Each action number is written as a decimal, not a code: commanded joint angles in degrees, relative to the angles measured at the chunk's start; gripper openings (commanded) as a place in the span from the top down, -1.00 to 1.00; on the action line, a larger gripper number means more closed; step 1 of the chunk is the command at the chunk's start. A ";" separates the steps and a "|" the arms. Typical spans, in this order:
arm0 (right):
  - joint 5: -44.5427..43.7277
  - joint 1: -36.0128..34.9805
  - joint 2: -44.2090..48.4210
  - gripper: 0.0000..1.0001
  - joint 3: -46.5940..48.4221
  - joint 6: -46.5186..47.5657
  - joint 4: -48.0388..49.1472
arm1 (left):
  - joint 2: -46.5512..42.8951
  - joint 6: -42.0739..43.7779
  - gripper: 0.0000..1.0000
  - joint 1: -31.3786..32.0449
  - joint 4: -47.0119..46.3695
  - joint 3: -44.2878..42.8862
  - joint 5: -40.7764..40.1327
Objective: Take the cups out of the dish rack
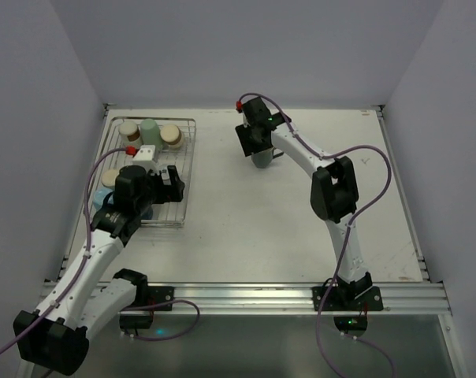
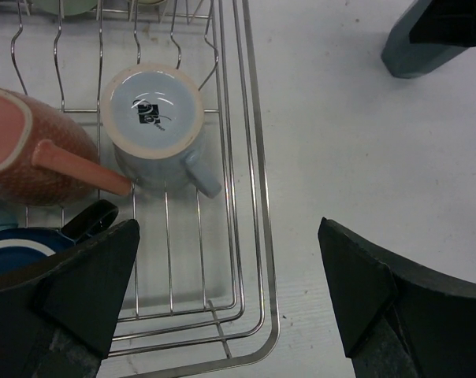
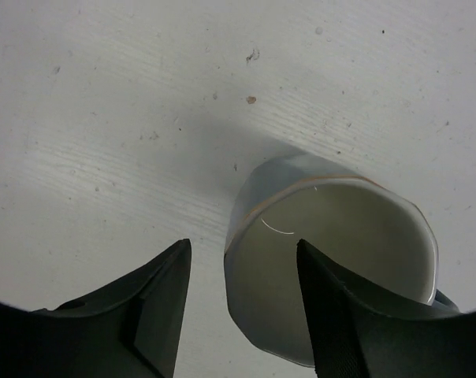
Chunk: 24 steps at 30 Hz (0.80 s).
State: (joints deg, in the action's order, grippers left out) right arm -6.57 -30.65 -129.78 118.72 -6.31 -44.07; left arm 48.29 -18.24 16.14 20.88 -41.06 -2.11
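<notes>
The silver wire dish rack [image 1: 189,169] stands at the left of the table. At its far end are a beige cup [image 1: 128,130], a mint green cup [image 1: 150,130] and another beige cup [image 1: 172,135]. My left gripper [image 2: 230,276] is open and empty over the rack's near right corner [image 2: 258,197]. Ahead of it lie an upside-down light blue mug [image 2: 154,126], a salmon-pink mug [image 2: 33,150] upside down and a navy cup [image 2: 17,244]. My right gripper [image 3: 242,260] is open astride the rim of an upright grey-green cup [image 3: 332,252] that stands on the table [image 1: 262,160].
White walls close in the table on three sides. A metal rail [image 1: 262,295] runs along the near edge with both arm bases on it. Purple cables loop beside each arm. Bare tabletop [image 1: 301,236] lies between the rack and the right arm.
</notes>
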 commanded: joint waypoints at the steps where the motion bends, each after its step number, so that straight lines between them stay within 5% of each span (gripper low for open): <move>1: -1.87 -0.11 5.05 -0.21 -1.29 2.35 2.15 | 1.89 -2.76 -1.00 -0.41 0.38 -3.94 -3.07; 3: -1.61 -0.02 7.07 -0.43 -1.73 2.44 2.41 | 3.29 -4.34 -1.00 -0.41 0.39 -4.73 -3.43; 8: 1.28 -0.11 14.08 -0.51 -5.85 1.65 4.69 | 7.77 -6.28 -1.00 -0.32 -1.10 -6.66 -7.54; 14: 4.89 -0.11 25.70 -0.87 -15.43 0.07 10.05 | 14.01 -7.68 -0.95 -0.41 -5.15 -6.58 -13.71; 24: 12.27 -0.02 38.37 -0.98 -23.26 -1.43 15.24 | 24.73 -8.83 -0.96 -0.67 -8.67 -10.79 -19.07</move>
State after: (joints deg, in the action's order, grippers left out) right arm 1.80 -30.70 -92.62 97.21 -6.79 -31.70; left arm 70.70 -26.09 16.12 16.75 -48.01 -17.23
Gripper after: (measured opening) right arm 0.987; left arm 0.975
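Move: The left hand, open and empty, has the upturned light blue cup in the rack about 11 cm ahead, 2 cm to its left and 12 cm below. The red cup stands some 9 cm left of that cup, and the dark blue cup about 4 cm ahead and 11 cm left of the hand, both similarly low. The right hand is astride the near-left wall of the upright grey-blue cup, whose middle lies roughly 4 cm right, 1 cm ahead and 4 cm below. The right hand, its fingers already parted, spreads them from about half open to wide and draws up off the grey-blue cup standing on the table, climbing some 20 cm while backing about 8 cm and tipping its fingers up towards forward. Meanwhile the left hand keeps its fingers wide and reaches about 6 cm forward over the rack towards the light blue cup, sinking some 5 cm, mostly in the second half, easing slightly left, and turning about 15 degrees counter-clockwise while tipping a little further down, so that the cup comes in line between its fingers without being gripped. ##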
